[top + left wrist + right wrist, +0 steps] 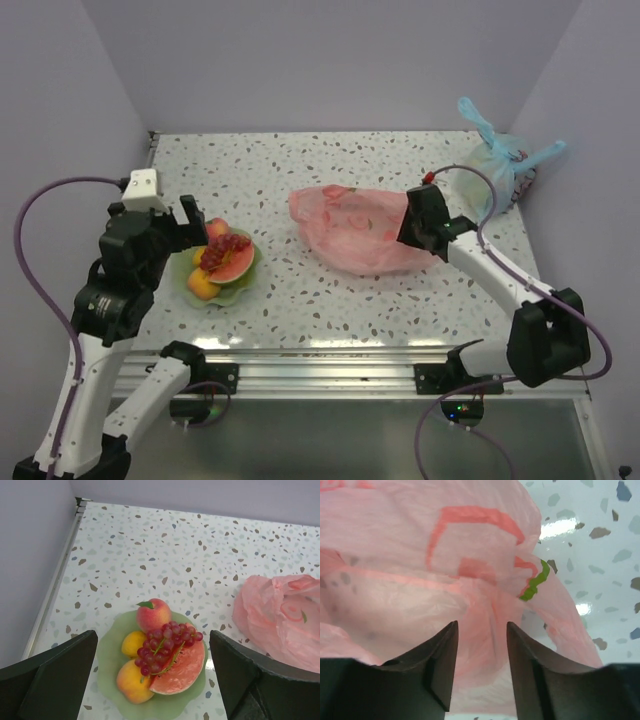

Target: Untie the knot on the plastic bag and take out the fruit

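The fruit (222,260) lies in a green bowl (243,288) at the left: a peach (153,614), a yellow fruit (133,643), an orange fruit (133,682), a watermelon slice (184,670) and a grape cluster (165,642) on top. My left gripper (192,232) hangs open high above the bowl, its fingers (55,675) wide on either side and touching nothing. The pink plastic bag (350,228) lies flat and slack mid-table. My right gripper (412,232) is at its right edge, jaws apart, with loose pink film (480,605) between them. The knot is out of view.
A light blue tied bag (497,155) stands at the back right corner by the wall. A metal rail (320,360) runs along the table's near edge. Grey walls close the left, back and right sides.
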`<action>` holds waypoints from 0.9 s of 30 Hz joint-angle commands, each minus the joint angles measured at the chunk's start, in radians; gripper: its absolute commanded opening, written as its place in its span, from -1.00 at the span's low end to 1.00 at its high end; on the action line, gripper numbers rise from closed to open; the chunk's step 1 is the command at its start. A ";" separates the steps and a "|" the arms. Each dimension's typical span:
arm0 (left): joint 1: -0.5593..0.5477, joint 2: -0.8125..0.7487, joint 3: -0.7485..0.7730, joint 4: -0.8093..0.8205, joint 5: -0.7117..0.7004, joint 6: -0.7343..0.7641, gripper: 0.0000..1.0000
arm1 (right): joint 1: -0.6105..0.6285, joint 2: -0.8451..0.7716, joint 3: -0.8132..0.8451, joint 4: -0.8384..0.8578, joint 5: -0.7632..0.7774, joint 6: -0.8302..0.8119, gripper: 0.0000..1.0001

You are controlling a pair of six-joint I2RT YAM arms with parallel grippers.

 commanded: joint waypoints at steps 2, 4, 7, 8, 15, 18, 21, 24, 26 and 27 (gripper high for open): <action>0.005 -0.063 0.038 -0.067 -0.086 -0.061 1.00 | -0.005 -0.021 0.103 -0.050 0.030 0.025 0.46; 0.005 -0.113 0.035 -0.069 -0.089 -0.072 1.00 | -0.005 -0.075 0.128 -0.102 0.032 -0.006 0.73; 0.005 -0.173 0.038 -0.083 -0.128 -0.079 1.00 | -0.005 -0.162 0.194 -0.185 0.023 -0.055 0.97; 0.003 -0.183 0.054 -0.095 -0.145 -0.081 1.00 | -0.005 -0.183 0.206 -0.205 0.018 -0.067 0.97; 0.005 -0.244 0.173 -0.225 -0.276 -0.093 1.00 | -0.005 -0.433 0.335 -0.404 0.024 -0.165 0.97; 0.005 -0.281 0.210 -0.261 -0.308 -0.079 1.00 | -0.005 -0.555 0.381 -0.476 0.040 -0.208 0.97; 0.005 -0.318 0.253 -0.293 -0.297 -0.079 1.00 | -0.005 -0.688 0.412 -0.540 0.087 -0.219 0.97; 0.005 -0.377 0.281 -0.317 -0.296 -0.096 1.00 | -0.005 -0.834 0.400 -0.553 0.136 -0.225 0.97; 0.005 -0.407 0.285 -0.321 -0.299 -0.104 1.00 | -0.005 -0.938 0.388 -0.548 0.153 -0.248 0.97; 0.005 -0.433 0.284 -0.320 -0.299 -0.104 1.00 | -0.004 -0.966 0.384 -0.547 0.167 -0.257 0.97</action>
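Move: The pink bag's middle is about 7 cm left of the right hand, 1 cm ahead and 8 cm below, with its right-hand edge still between the parting fingertips. The blue bag stands some 18 cm to that hand's right, 14 cm ahead and 5 cm below. From the empty left hand the fruit bowl is 3 cm ahead, 1 cm right and 29 cm below, the pink bag about 10 cm ahead, 29 cm right and 28 cm below. The pink bag's edge is let go as the right fingers spread fully; that hand rises nearly straight at first, then climbs back and right, about 28 cm up and 19 cm back, fingers tipping up over 40 degrees. Meanwhile the left hand, still open, draws back some 15 cm, rising and swinging left away from the bowl, its fingers tilting up and turning counter-clockwise. ##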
